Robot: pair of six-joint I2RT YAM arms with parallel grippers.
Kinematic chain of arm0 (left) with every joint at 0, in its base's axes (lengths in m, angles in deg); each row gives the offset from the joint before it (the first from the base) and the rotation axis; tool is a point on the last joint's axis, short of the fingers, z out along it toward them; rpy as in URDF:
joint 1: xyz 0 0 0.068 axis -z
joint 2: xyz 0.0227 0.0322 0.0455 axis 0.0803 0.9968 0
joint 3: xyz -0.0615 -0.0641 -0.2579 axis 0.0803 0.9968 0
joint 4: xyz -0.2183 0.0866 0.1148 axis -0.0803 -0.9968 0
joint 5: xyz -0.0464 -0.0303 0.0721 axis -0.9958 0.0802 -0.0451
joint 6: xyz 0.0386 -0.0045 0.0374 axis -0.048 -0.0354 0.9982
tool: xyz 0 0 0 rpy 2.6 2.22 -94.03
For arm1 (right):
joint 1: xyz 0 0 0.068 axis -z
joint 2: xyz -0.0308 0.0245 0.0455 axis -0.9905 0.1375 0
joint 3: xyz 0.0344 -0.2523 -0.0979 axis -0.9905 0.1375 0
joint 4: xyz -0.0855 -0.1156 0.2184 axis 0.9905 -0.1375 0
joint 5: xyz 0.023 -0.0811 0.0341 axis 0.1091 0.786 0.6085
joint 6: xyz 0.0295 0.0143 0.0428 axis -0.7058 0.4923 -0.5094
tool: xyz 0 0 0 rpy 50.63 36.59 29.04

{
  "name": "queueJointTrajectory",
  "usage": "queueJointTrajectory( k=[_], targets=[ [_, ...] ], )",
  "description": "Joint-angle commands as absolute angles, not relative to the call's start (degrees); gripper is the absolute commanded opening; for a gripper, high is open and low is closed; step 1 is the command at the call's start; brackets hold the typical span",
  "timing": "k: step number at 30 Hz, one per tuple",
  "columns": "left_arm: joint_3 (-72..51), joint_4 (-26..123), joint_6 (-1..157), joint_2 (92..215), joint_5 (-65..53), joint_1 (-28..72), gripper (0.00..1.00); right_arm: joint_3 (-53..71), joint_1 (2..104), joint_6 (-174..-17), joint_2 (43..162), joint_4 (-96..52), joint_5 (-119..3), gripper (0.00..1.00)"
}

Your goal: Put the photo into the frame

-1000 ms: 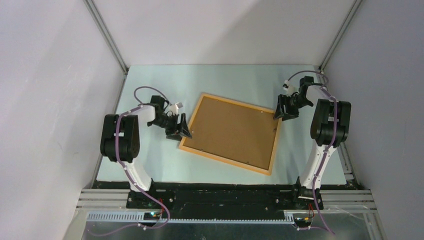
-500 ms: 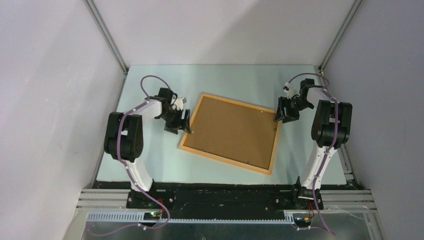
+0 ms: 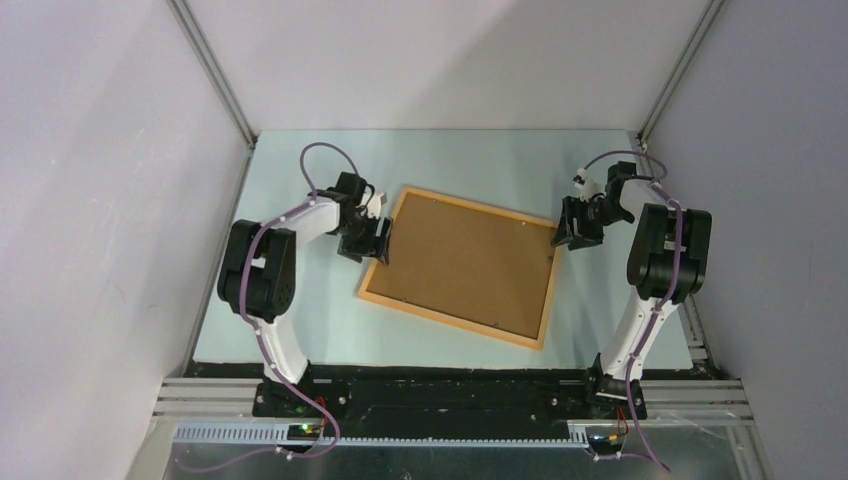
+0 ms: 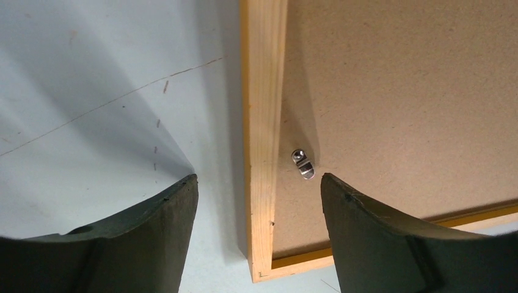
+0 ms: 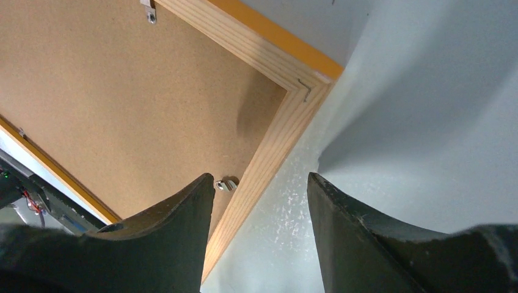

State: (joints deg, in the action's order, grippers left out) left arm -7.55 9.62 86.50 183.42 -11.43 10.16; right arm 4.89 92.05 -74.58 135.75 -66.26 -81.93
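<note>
The frame (image 3: 450,320) lies face down in the middle of the table, a thin orange-yellow wooden rectangle filled by a brown backing board (image 3: 465,265). The photo is out of view. My left gripper (image 3: 377,243) is open at the frame's left rail. In the left wrist view that rail (image 4: 264,122) runs between my fingertips (image 4: 174,201), with a small metal clip (image 4: 303,165) beside it. My right gripper (image 3: 566,237) is open at the far right corner. In the right wrist view the right rail (image 5: 269,152) passes between the jaws, beside another clip (image 5: 226,184). Neither gripper holds anything.
The pale table (image 3: 300,320) is walled by grey panels on the left, back and right. A second metal clip (image 5: 148,12) sits on the far rail. Purple cables loop above both wrists.
My left gripper has moved slightly back along the frame's left rail. The right gripper has barely shifted. The frame has not moved.
</note>
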Motion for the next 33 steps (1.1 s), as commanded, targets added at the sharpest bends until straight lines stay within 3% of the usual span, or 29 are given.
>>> queueJointTrajectory(
  k=[1, 33],
  targets=[
    [-7.3, 12.0, 85.0, 184.0, -9.3, 12.5, 0.78, 5.4, 92.7, -75.3, 132.5, -65.6, -83.5, 0.62],
    [-5.7, 13.9, 87.0, 183.3, -9.1, 13.9, 0.39, 7.4, 95.0, -75.9, 132.6, -65.3, -88.0, 0.61]
  ],
)
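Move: The left gripper hangs open over the frame's left rail, which lies directly beneath it, about 1 cm down. The small metal clip on the brown backing is some 3 cm to its right, level fore and aft and about 1 cm lower; the frame's near-left corner lies roughly 7 cm back and 3 cm left. From the right hand the clip is about 42 cm left, 4 cm back and 2 cm down. Shift the left gripper about 1.5 cm to the right, staying low with the fingers pointing down across the rail, and close them to roughly half their starting gap. Bring the outer finger up against the rail's outside edge and the inner finger over the backing onto the metal clip, squeezing the two towards each other. ##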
